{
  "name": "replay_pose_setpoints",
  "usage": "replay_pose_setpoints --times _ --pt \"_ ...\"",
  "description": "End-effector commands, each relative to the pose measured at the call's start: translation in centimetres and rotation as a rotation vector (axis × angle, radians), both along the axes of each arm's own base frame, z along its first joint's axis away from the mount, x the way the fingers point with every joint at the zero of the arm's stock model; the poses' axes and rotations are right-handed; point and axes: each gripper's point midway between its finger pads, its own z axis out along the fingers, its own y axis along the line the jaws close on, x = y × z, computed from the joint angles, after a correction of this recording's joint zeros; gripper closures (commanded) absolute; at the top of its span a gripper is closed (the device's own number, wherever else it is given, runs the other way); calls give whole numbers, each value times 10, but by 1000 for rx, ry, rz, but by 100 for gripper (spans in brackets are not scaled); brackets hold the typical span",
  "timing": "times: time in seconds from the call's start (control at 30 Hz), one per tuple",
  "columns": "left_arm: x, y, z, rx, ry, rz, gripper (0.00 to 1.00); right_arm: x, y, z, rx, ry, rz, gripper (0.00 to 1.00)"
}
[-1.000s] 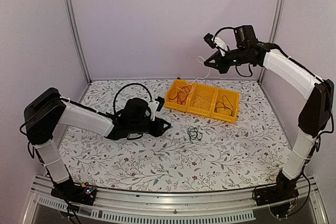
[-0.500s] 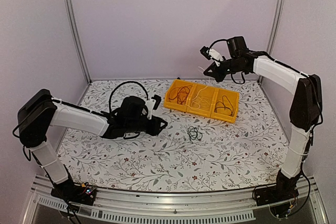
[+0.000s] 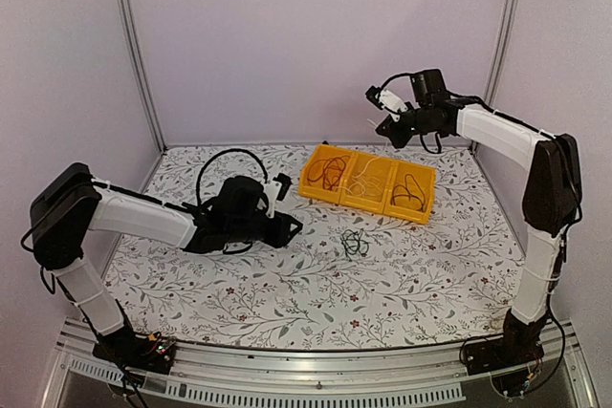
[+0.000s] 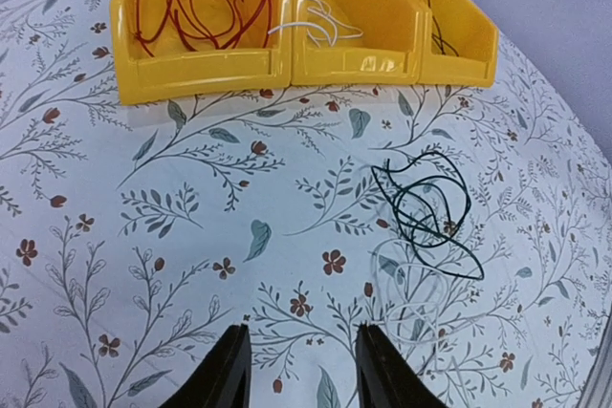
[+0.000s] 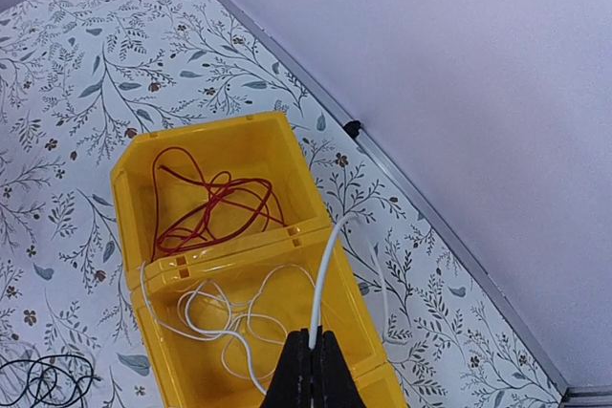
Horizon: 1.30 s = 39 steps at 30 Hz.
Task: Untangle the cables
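Note:
Three joined yellow bins (image 3: pixel 337 199) stand at the back of the table. The left one holds a red cable (image 3: pixel 330 171) (image 5: pixel 212 205), the right one a black cable (image 3: pixel 409 193). A white cable (image 5: pixel 325 274) lies coiled in the middle bin, with one strand rising to my right gripper (image 5: pixel 313 336) (image 3: pixel 384 127), which is shut on it high above the bins. A dark green cable (image 3: pixel 355 243) (image 4: pixel 427 212) lies loose on the table over faint white loops (image 4: pixel 421 298). My left gripper (image 4: pixel 303 332) (image 3: pixel 295 225) hovers low to its left, open and empty.
The floral tablecloth (image 3: pixel 316 293) covers the table. Metal frame posts (image 3: pixel 134 54) and pale walls close in the back and sides. The left arm's black hose (image 3: pixel 225 164) loops above its wrist. The white cable strand hangs over the middle bin's far rim (image 5: pixel 330 226) onto the table behind.
The right gripper has come down lower with the white cable in it. The left gripper has pulled back slightly to the left.

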Motion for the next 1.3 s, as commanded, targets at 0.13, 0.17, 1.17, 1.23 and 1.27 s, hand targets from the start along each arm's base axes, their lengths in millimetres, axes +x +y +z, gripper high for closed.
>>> replay_pose_setpoints --times 0.13,0.17,1.17,1.23,1.27 --pt "2 6 11 -9 -10 23 59 10 2 -60 -78 80 18 100" --pt "1 7 12 -9 -12 25 59 9 4 -72 -90 104 27 100" --pt "-13 21 4 22 39 35 58 -15 15 -59 -132 160 51 69" --pt "-17 22 2 25 49 19 58 -32 15 -48 -122 150 84 68" --pt "-20 23 1 28 53 9 58 -44 16 -47 -119 149 116 68"
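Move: The right gripper, shut on the white cable, hangs over the yellow bin: the middle compartment lies some 20 cm below, about 2 cm ahead and 3 cm left. The red-cable compartment is around 5 cm ahead and 13 cm left, the dark-cable one 2 cm back and 9 cm right; the green tangle is some 18 cm back and 6 cm left. From the left gripper, the middle compartment is about 21 cm ahead and 18 cm right. Lower the right gripper some 15 cm towards the bin's middle compartment, easing slightly left near the bottom and tipping the fingers about 15 degrees further down, with the white cable still pinched. Then open the fingers roughly a third of their range to let go of the cable, and lift back up about 5 cm, drawing slightly back. ##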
